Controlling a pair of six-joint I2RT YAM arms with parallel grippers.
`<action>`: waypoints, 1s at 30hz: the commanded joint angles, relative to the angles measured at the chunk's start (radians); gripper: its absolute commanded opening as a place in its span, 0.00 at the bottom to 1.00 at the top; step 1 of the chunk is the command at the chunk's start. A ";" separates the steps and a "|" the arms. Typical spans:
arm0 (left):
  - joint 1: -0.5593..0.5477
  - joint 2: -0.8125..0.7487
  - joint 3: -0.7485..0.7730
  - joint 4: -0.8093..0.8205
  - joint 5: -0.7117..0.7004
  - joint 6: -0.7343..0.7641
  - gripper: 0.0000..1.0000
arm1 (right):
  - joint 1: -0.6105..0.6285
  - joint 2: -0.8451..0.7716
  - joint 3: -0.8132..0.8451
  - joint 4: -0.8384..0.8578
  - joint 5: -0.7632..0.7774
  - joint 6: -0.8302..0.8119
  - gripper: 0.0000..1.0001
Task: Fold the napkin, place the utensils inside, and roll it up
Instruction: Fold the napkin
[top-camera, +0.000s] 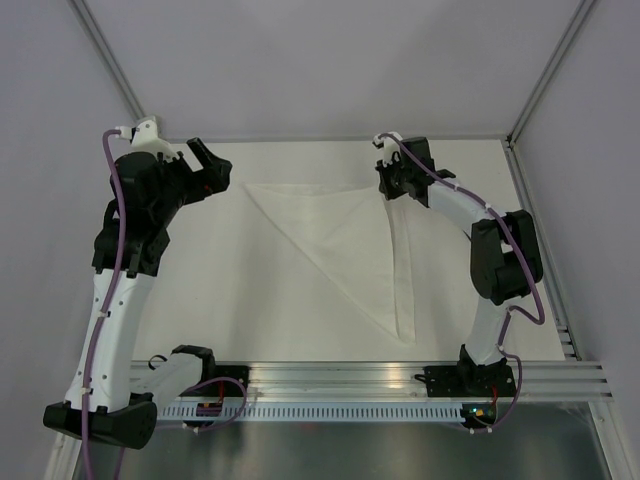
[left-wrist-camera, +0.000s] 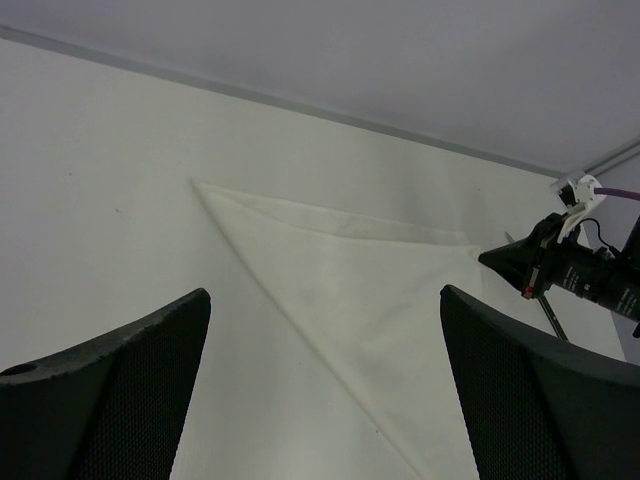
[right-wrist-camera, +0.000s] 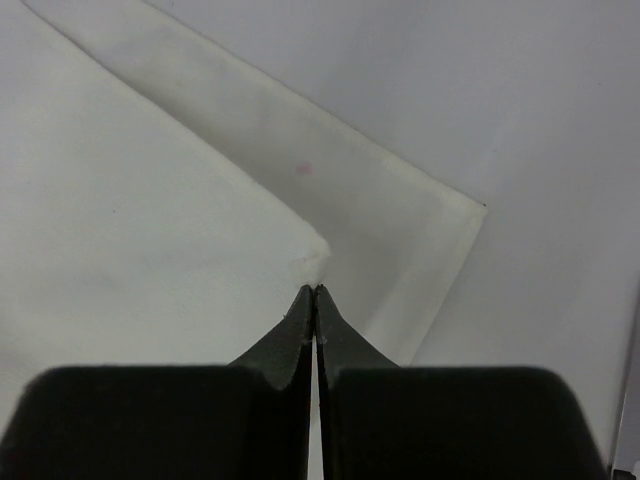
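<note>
The napkin (top-camera: 340, 235) lies on the white table as a folded white triangle, its long point toward the near edge. In the right wrist view, the upper layer of the napkin (right-wrist-camera: 150, 200) ends a little short of the lower layer's corner. My right gripper (top-camera: 388, 185) (right-wrist-camera: 315, 290) is shut on that upper corner at the napkin's far right. My left gripper (top-camera: 212, 168) (left-wrist-camera: 322, 295) hovers open just left of the napkin's far left corner, with nothing between its fingers. From the left wrist I see the napkin (left-wrist-camera: 370, 290) and the right gripper (left-wrist-camera: 510, 258) at its far corner. The utensils are on the table at the right, partly hidden by the right arm.
A slotted aluminium rail (top-camera: 400, 380) runs along the near edge and carries both arm bases. Grey walls close the back and both sides, with a metal post (top-camera: 545, 70) at the far right corner. A rail (top-camera: 545, 250) borders the table's right side.
</note>
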 joint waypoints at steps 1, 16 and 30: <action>0.000 0.003 -0.001 0.036 0.031 -0.008 1.00 | -0.020 -0.057 0.023 0.044 -0.019 0.017 0.00; 0.000 0.011 -0.008 0.040 0.032 -0.011 1.00 | -0.045 -0.057 0.050 0.039 -0.048 0.027 0.00; 0.000 0.017 -0.012 0.053 0.045 -0.028 1.00 | -0.042 -0.175 0.056 0.003 -0.142 0.066 0.00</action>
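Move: My right hand holds the near-left corner of the napkin, folded over on the diagonal. The napkin's far-right corner lies about 8 cm ahead, 6 cm to my right and 10 cm below. The fold's far-left end is some 7 cm ahead and 34 cm left, its near-right end roughly 34 cm back and 6 cm right, and the knife's middle about 20 cm right, level with me. From my left hand the far-right corner lies some 20 cm ahead, 38 cm right and far below. Right hand: keeping my fingers shut on the napkin corner, I ease about 1.5 cm right and 1 cm forward towards the far-right corner. Then I lift quickly, about 6 cm more, straightening a little back and left as I climb. The wrist tilts roughly 10 degrees, left side rising. ##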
